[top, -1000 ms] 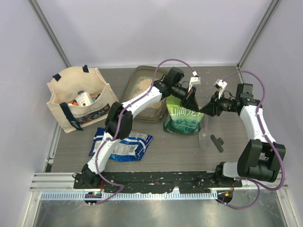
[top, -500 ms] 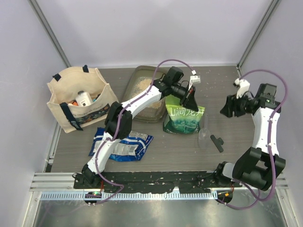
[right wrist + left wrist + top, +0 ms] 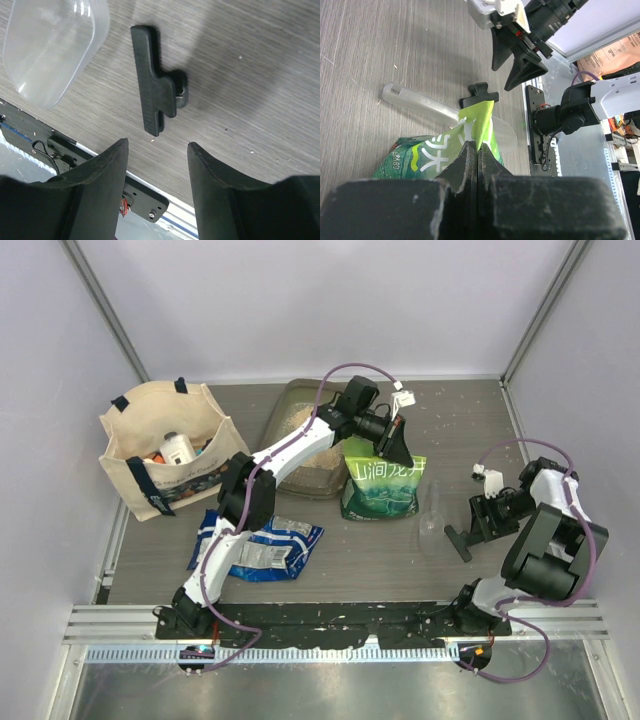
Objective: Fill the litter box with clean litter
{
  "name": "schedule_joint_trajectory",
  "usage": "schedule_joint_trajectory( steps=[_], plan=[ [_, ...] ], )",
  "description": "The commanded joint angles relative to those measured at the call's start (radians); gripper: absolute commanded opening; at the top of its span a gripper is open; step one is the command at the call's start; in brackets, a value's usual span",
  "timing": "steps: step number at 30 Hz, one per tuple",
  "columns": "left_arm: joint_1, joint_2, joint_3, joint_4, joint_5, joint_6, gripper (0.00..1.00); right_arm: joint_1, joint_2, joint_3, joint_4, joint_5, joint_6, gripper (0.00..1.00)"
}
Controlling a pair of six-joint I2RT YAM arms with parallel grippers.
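Observation:
The smoky grey-brown litter box (image 3: 287,398) lies at the back centre, partly under my left arm. Tan clean litter (image 3: 293,421) covers part of its floor. A green-and-white printed bag (image 3: 378,487) stands just right of the box. My left gripper (image 3: 394,447) is shut on the bag's top edge, its jaws pinching the bright green fold (image 3: 481,122). My right gripper (image 3: 481,516) is open with nothing in it and hangs low at the right. It is over a black clip (image 3: 152,95) that lies flat on the table.
A clear plastic scoop (image 3: 432,510) lies between the bag and the clip (image 3: 458,540). A beige tote bag (image 3: 170,455) with items inside stands at the left. A blue crinkly packet (image 3: 258,540) lies in front of it. Grey walls enclose the table.
My right gripper has left the green bag's top right corner, opened, and swung right and toward the near edge, over the black clip. The left gripper still holds the bag, shifted slightly left.

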Motion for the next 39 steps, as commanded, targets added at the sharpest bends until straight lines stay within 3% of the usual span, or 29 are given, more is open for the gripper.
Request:
schedule_joint_trajectory(
  steps=[1, 6, 18, 22, 24, 27, 36, 39],
  plan=[
    [0.028, -0.061, -0.022, 0.018, -0.038, -0.02, 0.0, -0.006, 0.071, 0.06, 0.015, 0.003, -0.034, 0.53],
    [0.028, -0.071, -0.036, 0.023, -0.04, -0.017, 0.0, -0.006, 0.149, 0.055, 0.023, -0.058, -0.042, 0.47],
    [0.028, -0.075, -0.056, 0.025, -0.051, -0.011, 0.0, -0.006, 0.252, 0.045, 0.115, -0.092, 0.001, 0.41],
    [0.028, -0.074, -0.053, 0.023, -0.054, -0.011, 0.0, -0.006, 0.286, 0.041, 0.121, -0.114, 0.006, 0.32],
    [0.028, -0.075, -0.053, 0.023, -0.054, -0.011, 0.0, -0.006, 0.283, 0.043, 0.107, -0.133, -0.014, 0.19],
    [0.028, -0.071, -0.054, 0.025, -0.051, -0.008, 0.0, -0.013, 0.242, 0.057, 0.058, -0.161, -0.043, 0.02],
    [0.016, -0.097, -0.085, 0.052, -0.072, 0.015, 0.0, -0.043, -0.06, 0.267, -0.034, -0.225, 0.026, 0.01],
    [0.008, -0.112, -0.085, 0.016, -0.101, 0.101, 0.0, -0.042, -0.056, 0.34, 0.004, -0.302, 0.122, 0.01]
  ],
)
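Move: The black clip lies almost under my open right fingers, about 1 cm ahead, 2 cm to their left and 5 cm below. The clear scoop lies roughly 5 cm farther out than the clip and 7 cm left of it; the litter bag stands beyond, some 14 cm ahead of my right hand and 21 cm to its left, its middle about 3 cm higher. From my left hand, the clip lies about 19 cm back, 17 cm right and 17 cm down. I sink my open right hand about 4 cm onto the clip, edging slightly forward, and close the fingers to pinch the clip by its spring end. Then I lift it quickly some 11 cm, swinging about 6 cm forward and a little to the right, with the fingertips tipping forward some 25 degrees. My left hand stays still, keeping the bag's top pinched shut. ##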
